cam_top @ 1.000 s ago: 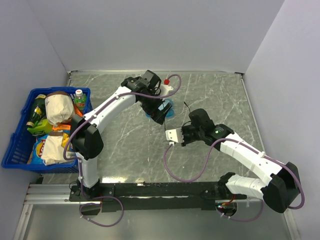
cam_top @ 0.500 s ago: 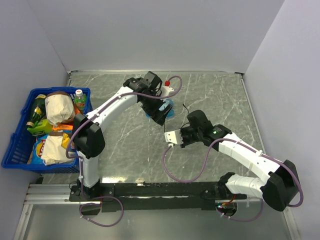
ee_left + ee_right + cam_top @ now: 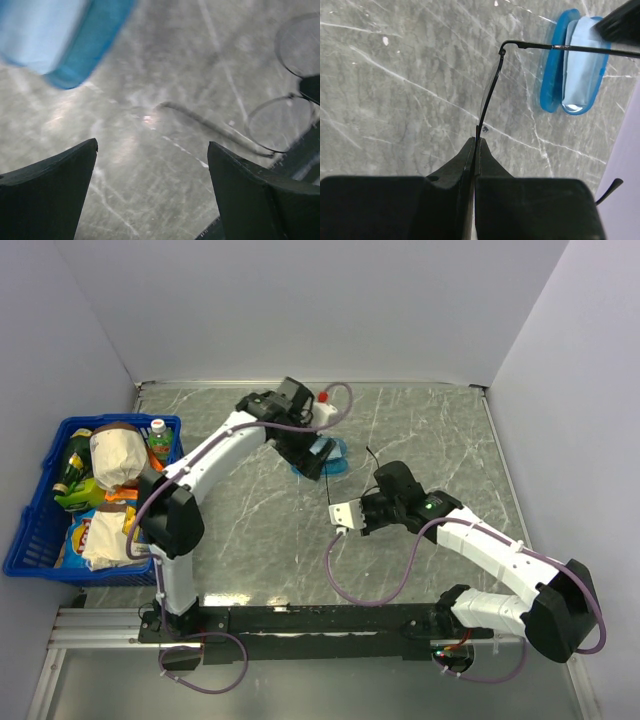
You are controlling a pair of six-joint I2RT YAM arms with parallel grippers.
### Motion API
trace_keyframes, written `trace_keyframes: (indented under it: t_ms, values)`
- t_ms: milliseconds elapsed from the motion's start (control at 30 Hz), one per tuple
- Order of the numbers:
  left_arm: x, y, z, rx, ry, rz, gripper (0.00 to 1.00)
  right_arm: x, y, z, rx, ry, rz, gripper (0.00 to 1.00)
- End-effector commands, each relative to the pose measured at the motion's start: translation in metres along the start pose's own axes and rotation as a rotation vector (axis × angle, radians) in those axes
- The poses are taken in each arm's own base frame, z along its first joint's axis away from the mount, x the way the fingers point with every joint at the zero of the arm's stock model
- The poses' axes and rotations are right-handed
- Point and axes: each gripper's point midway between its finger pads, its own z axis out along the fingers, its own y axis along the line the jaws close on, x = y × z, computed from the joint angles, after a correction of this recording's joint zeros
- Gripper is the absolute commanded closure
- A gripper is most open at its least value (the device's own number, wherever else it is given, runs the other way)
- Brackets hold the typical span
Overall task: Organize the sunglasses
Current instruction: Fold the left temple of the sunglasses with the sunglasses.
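Observation:
The sunglasses [image 3: 491, 89], a thin black wire frame, hang above the table with my right gripper [image 3: 476, 142] shut on the frame's edge. One slim arm [image 3: 555, 47] stretches toward the blue case [image 3: 550, 70], which lies open with a light-blue cloth [image 3: 580, 65] in it. From above, the sunglasses [image 3: 371, 462] sit just right of the case [image 3: 335, 458]. My left gripper [image 3: 314, 460] hovers over the case's left side. It [image 3: 152, 150] stands open with nothing between its fingers. The case [image 3: 75, 45] shows at its upper left and the lenses [image 3: 280, 122] at its right.
A blue basket [image 3: 40, 530] full of groceries stands at the table's left edge. Walls close the table at the back and on both sides.
My left gripper has shifted a little left and back, away from the case's middle. The right gripper has kept the sunglasses almost in place.

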Motion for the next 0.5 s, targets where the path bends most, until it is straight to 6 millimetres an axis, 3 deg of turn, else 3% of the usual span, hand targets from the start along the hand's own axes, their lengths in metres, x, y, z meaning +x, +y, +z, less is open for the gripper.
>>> trace_keyframes:
  t_ms: [0, 67, 100, 200, 267, 367, 467]
  values:
    - [-0.041, 0.038, -0.07, -0.185, -0.253, -0.046, 0.03, -0.006, -0.01, 0.0, 0.05, -0.017, -0.032, 1.0]
    - [-0.048, 0.055, -0.08, -0.293, -0.311, -0.059, 0.03, -0.006, -0.013, -0.001, 0.06, -0.012, -0.031, 1.0]
    - [-0.053, 0.056, -0.095, -0.329, -0.362, -0.058, 0.04, -0.005, -0.012, 0.0, 0.059, -0.007, -0.031, 1.0]
    - [-0.06, 0.068, -0.113, -0.424, -0.456, -0.07, 0.03, -0.004, -0.014, -0.001, 0.071, -0.003, -0.028, 1.0]
    - [-0.06, 0.076, -0.116, -0.477, -0.476, -0.075, 0.04, -0.003, -0.015, -0.002, 0.077, 0.001, -0.025, 1.0]
    - [-0.06, 0.078, -0.109, -0.472, -0.462, -0.062, 0.04, -0.003, -0.017, -0.003, 0.086, -0.007, -0.019, 1.0]
    - [-0.057, 0.067, -0.095, -0.386, -0.424, -0.052, 0.03, -0.002, -0.018, -0.005, 0.094, -0.013, -0.011, 1.0]
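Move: The open left temple lies about 3 cm to my left hand's right, 3 cm back and some 5 cm below its wide-open fingers; the frame is about 9 cm back and 7 cm right. The opened blue case sits on the table about 9 cm ahead, 2 cm right and 15 cm down, and the right temple some 12 cm right and 2 cm back. From my right hand, which grips the frame, the left temple is about 6 cm ahead and 7 cm left. I pull my left hand clear of the open left temple, rising about 10 cm while it travels some 6 cm forward and 6 cm left. Its fingers stay wide open and empty as the wrist swings them up and forward, some 30 degrees, with a counter-clockwise turn. My right hand holds almost still and keeps its pinch on the frame. ##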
